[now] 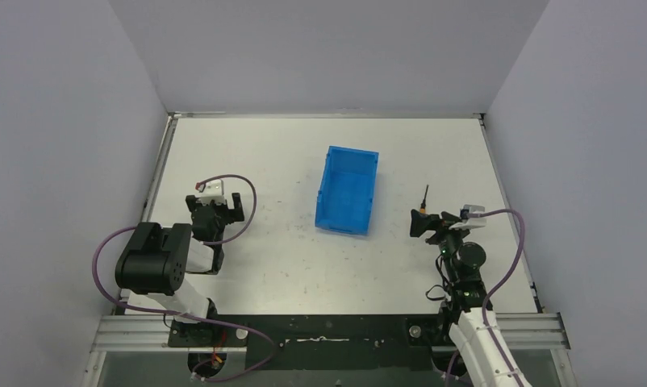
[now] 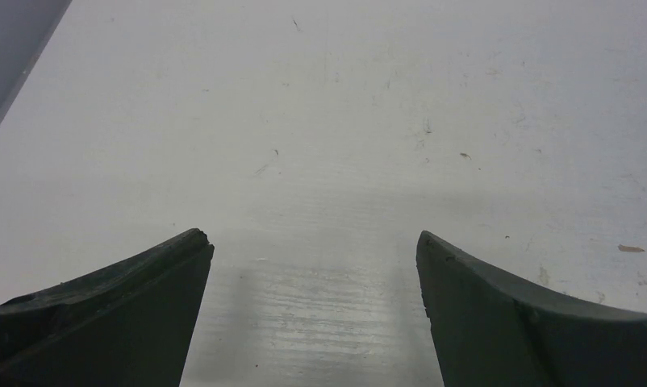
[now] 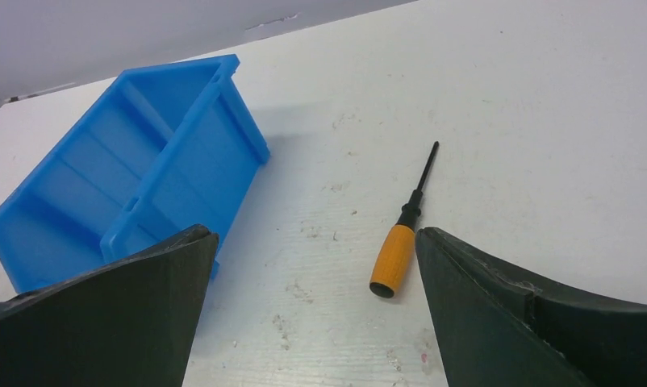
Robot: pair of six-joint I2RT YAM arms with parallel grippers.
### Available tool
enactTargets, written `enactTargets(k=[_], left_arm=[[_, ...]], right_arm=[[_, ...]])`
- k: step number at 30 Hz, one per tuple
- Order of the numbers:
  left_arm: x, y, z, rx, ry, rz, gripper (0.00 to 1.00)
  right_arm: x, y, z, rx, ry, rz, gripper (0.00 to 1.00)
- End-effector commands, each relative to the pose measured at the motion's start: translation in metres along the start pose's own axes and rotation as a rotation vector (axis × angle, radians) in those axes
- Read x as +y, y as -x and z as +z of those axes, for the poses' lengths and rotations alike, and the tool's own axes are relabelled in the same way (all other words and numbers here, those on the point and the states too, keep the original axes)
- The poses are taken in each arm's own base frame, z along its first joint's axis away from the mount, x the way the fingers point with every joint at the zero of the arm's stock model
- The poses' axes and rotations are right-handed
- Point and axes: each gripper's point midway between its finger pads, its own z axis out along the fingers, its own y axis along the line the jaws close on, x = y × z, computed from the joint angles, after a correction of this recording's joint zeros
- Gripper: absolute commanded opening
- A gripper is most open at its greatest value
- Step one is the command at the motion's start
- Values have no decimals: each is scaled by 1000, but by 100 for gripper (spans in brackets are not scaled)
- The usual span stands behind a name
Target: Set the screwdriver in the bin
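Observation:
The blue bin (image 1: 348, 189) stands in the middle of the table, and in the right wrist view the bin (image 3: 143, 173) is on the left with nothing visible in it. The screwdriver (image 3: 394, 256) lies flat on the table to the bin's right, orange handle towards me and black shaft pointing away. From above, the screwdriver (image 1: 425, 196) shows just beyond my right gripper (image 1: 422, 222). My right gripper (image 3: 312, 238) is open, and the handle shows between its fingers, close beside the right one (image 3: 498, 314). My left gripper (image 1: 215, 203) is open over bare table left of the bin, holding nothing.
Grey walls close the table (image 1: 272, 266) on the left, back and right. The table surface (image 2: 344, 121) under the left gripper is scuffed white board. A metal rail (image 1: 328, 330) with both arm bases runs along the near edge.

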Motion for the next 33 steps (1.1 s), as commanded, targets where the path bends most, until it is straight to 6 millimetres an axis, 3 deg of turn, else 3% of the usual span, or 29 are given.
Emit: enactTargets(k=[1,5,10,14,20,24,26,28,30,33], left_arm=[[0,22,5,-76,3,-20,97],[0,22,5,-76,3,-19,97],[0,22,5,-76,3,-20,97],[0,22,5,-76,3,-20,97],[0,22,5,-75,2,-19,97],[0,22,5,-75,3,-19,97],[0,22,5,-76,3,-20,97],[0,22,5,-76,3,-18,97],[0,22,5,-75,3,-20,97],[0,22,5,-75,3,-19,97]], right_arm=[[-4,39,9,-72,-76,66,100],[-13,52,21,36,-183,84,100],[-38,42,45,347,-395,43,100],[-56,15,57,605,-528,13,100],[-66,-42,74,889,-522,-1,98],[-71,-76,78,1011,-508,-4,90],[-72,-91,78,1050,-496,2,81],[-74,-102,75,1074,-499,1,65],[-72,-108,73,1088,-479,12,38],[-70,-99,76,1070,-471,1,1]])
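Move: The screwdriver lies on the table some 9 cm ahead of the open right hand, about 3 cm to its right and 12 cm below, its orange handle towards the robot. The blue bin's middle is roughly 13 cm ahead of that hand, 17 cm to its left and 9 cm lower. From the left hand, the screwdriver is about 55 cm to the right, nearly level with it fore and aft (about 1 cm back) and 4 cm lower. The right fingers close on the front end of the screwdriver's orange handle and pinch it from both sides. To get there the hand arcs forward over the screwdriver, rising about 5 cm and reaching some 10 cm out, then plunges to the table while easing back slightly and edging right; the wrist tips down about 65 degrees and turns a little clockwise. ##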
